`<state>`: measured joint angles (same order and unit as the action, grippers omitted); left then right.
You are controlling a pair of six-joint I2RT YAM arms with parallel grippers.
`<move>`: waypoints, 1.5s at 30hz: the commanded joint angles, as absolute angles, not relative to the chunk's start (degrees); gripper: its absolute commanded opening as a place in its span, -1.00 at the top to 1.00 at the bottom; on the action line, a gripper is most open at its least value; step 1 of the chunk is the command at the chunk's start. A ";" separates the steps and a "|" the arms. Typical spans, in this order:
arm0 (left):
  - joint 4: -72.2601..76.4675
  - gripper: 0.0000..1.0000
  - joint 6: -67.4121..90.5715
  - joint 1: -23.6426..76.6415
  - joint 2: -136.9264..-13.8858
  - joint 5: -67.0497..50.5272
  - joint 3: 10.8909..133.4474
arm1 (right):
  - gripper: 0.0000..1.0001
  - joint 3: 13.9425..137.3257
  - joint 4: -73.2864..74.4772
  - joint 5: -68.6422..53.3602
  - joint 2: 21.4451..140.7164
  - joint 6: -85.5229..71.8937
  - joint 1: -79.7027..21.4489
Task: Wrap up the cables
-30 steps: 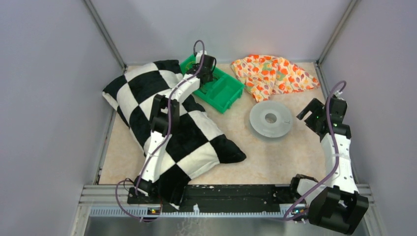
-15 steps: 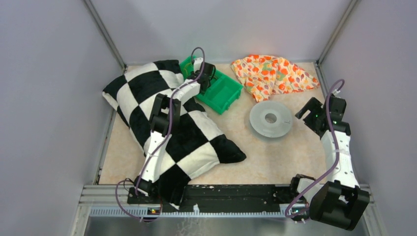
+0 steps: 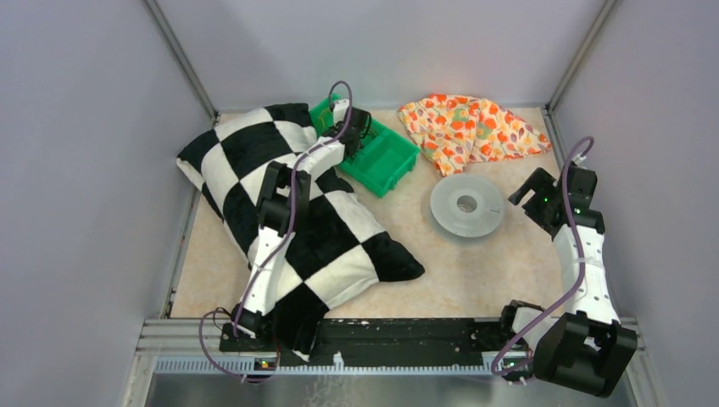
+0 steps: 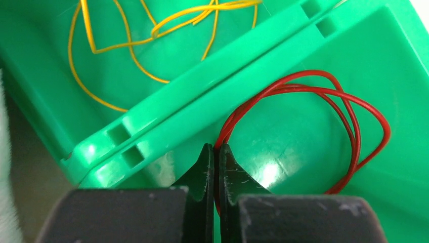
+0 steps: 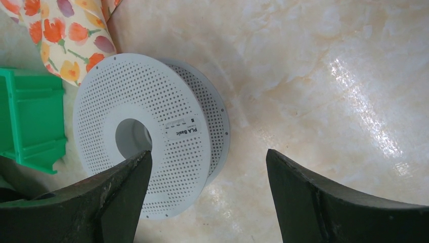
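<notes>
In the left wrist view a thin red cable (image 4: 298, 88) lies in loose loops in one compartment of the green bin (image 4: 212, 86). A thin yellow cable (image 4: 177, 20) lies in the compartment beside it. My left gripper (image 4: 213, 148) is down in the bin (image 3: 386, 161) and shut on the red cable, whose strand runs out from between the closed fingertips. My right gripper (image 5: 208, 154) hangs open above the table, just right of the white perforated spool (image 5: 101, 101), with nothing between its fingers. From above, it (image 3: 532, 188) sits right of the spool (image 3: 467, 204).
A black-and-white checkered pillow (image 3: 254, 170) covers the left of the table, under my left arm. A floral cloth (image 3: 470, 123) lies at the back right. Grey walls enclose the table on three sides.
My left gripper has shifted slightly within the green bin and its fingers have shut on the red cable. The right arm has barely moved and stays open.
</notes>
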<state>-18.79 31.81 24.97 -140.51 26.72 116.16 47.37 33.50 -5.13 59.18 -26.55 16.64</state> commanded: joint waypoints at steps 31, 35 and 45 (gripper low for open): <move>3.53 1.00 30.62 27.73 -94.18 -34.15 88.09 | -0.66 50.26 3.50 -34.88 49.87 -45.86 2.63; 10.47 1.00 37.32 27.77 -91.96 -37.51 82.84 | -0.70 47.66 -2.80 -32.69 50.87 -49.15 -3.60; 16.86 1.00 43.48 27.59 -91.01 -41.50 79.97 | -0.58 50.95 1.46 -23.58 57.72 -41.60 -17.64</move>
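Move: The left hand already pinches the red cable in the green box. The right gripper, towards which it will carry it, is about 45 cm to its right, 28 cm back and 10 cm higher. The yellow cable is some 9 cm ahead and 9 cm left of the left hand. From the right hand, the red cable lies roughly 28 cm ahead, 44 cm left and 10 cm below; the spool is about 9 cm ahead, 13 cm left and 10 cm below. Keeping its pinch on the red cable, the left hand lifts it nearly 30 cm out of the green box, then swings back and right towards the right gripper, turning clockwise and rolling its left side down. The open right hand first barely stirs, then sweeps 24 cm left and 15 cm up towards the hanging loops, turning counter-clockwise and tipping its fingers up. ##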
